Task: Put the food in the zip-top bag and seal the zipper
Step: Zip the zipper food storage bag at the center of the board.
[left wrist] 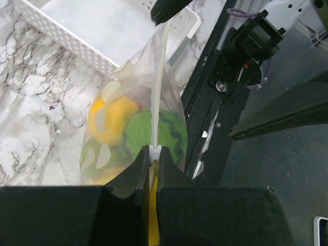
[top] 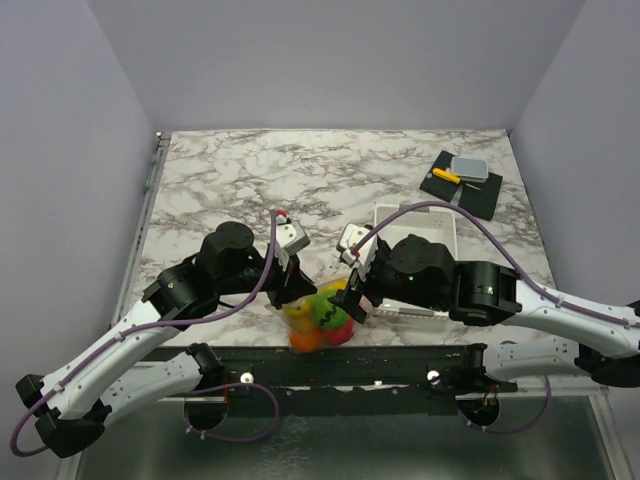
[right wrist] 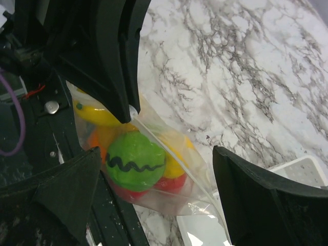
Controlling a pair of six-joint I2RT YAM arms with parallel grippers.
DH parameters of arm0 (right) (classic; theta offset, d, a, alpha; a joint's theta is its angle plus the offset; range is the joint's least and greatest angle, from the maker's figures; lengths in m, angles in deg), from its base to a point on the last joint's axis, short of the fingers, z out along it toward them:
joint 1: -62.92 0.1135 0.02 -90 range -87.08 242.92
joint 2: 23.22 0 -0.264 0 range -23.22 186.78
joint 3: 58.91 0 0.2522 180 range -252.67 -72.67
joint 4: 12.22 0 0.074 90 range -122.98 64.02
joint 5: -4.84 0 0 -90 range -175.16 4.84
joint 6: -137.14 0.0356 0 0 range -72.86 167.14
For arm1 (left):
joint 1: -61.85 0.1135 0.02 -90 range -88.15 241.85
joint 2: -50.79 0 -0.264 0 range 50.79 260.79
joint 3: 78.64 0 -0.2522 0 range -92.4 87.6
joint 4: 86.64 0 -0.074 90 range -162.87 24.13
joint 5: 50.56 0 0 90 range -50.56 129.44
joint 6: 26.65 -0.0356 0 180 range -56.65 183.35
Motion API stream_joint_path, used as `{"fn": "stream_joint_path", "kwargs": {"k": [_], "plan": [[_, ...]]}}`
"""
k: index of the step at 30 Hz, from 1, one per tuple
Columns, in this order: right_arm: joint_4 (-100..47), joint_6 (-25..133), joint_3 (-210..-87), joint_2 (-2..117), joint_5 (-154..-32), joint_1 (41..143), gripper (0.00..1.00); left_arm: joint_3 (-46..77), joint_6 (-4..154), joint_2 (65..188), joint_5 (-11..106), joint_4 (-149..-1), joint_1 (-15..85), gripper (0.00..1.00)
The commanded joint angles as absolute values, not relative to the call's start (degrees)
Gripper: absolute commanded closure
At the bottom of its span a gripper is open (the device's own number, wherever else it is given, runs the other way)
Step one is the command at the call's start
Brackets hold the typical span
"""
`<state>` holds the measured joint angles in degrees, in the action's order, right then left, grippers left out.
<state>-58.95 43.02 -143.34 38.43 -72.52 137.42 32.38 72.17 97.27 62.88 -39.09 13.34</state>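
Note:
The clear zip-top bag (top: pixel 320 315) hangs at the table's near edge with the food inside: a green ball with a black wavy line (right wrist: pixel 134 160), yellow (left wrist: pixel 115 120) and red (right wrist: pixel 174 183) pieces. My left gripper (left wrist: pixel 155 154) is shut on the end of the pale zipper (left wrist: pixel 159 92), which runs taut away from its tips. In the top view, the left gripper (top: pixel 288 285) sits at the bag's left end. My right gripper (right wrist: pixel 156 154) stands open, one finger on each side of the bag, touching nothing. From above, the right gripper (top: pixel 352 290) is at the bag's right end.
A white slotted basket (top: pixel 430 225) sits just behind the bag, partly under my right arm. A black mat with a grey container and a yellow item (top: pixel 462 180) lies at the far right. The black frame rail (top: pixel 400 360) runs right below the bag.

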Motion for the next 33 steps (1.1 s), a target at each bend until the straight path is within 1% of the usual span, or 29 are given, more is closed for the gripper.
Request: {"fn": "stream_joint_path", "kwargs": {"k": [1, 10, 14, 17, 22, 23, 24, 26, 27, 28, 33], "plan": [[-61.24, 39.19, -143.8, 38.63, -78.85, 137.28, 0.05, 29.59, 71.09, 96.35, 69.41, -39.33, 13.23, 1.0], [-60.85, 39.18, -142.87, 41.26, -82.38, 137.29, 0.07, 29.15, 71.16, 95.85, 73.72, -39.3, 13.21, 1.0], [-60.79, 39.39, -142.6, 42.74, -84.38, 137.28, 0.12, 29.0, 71.13, 95.42, 74.43, -39.3, 13.31, 1.0], [-60.41, 39.62, -142.08, 43.42, -86.39, 137.27, 0.19, 28.81, 71.09, 95.18, 74.61, -39.39, 13.26, 1.0], [-60.35, 40.06, -141.7, 44.4, -87.76, 137.3, 0.35, 28.63, 71.11, 94.92, 75.23, -39.56, 13.26, 1.0], [-60.27, 40.17, -141.71, 44.43, -87.8, 137.31, 0.42, 28.63, 71.04, 94.85, 75.32, -39.57, 13.29, 1.0], [-60.15, 40.26, -141.68, 44.52, -87.57, 137.28, 0.51, 28.63, 71.0, 94.76, 75.38, -39.61, 13.3, 1.0], [-59.81, 40.5, -141.68, 44.48, -86.94, 137.32, 0.86, 28.7, 71.04, 94.59, 75.44, -39.65, 13.27, 1.0], [-59.63, 40.65, -141.59, 44.39, -86.5, 137.32, 0.98, 28.78, 71.02, 94.5, 75.44, -39.65, 13.31, 1.0], [-59.6, 40.83, -141.47, 44.15, -86.13, 137.28, 0.99, 28.84, 71.02, 94.43, 75.47, -39.65, 13.28, 1.0], [-60.27, 42.76, -141.27, 43.17, -84.11, 137.28, 0.99, 28.98, 71.0, 93.41, 74.9, -39.63, 13.32, 1.0]]}}
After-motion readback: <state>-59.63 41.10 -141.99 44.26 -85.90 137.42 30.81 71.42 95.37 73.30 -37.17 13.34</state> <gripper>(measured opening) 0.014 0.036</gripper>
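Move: Just to the left of the open right fingers, about 5 cm over, level front-to-back and some 6 cm lower, lies the zipper strip beside the white slider that the left fingers keep shut on; the strip is about 2 cm to the left hand's right. From the right hand, the bagged watermelon is about 3 cm left, 1 cm back and 13 cm below; the white basket is about 15 cm right, 13 cm ahead and 20 cm below. Sinking about 5 cm while drawing back and left some 3 cm each, the right hand tips down slightly, turns about 15 degrees counter-clockwise and shuts its wide-open fingers on the zipper strip, close against the left fingertips. Meanwhile the left hand keeps its pinch by the slider, draws back about 4 cm and rises some 2 cm, turning 10 degrees clockwise. ##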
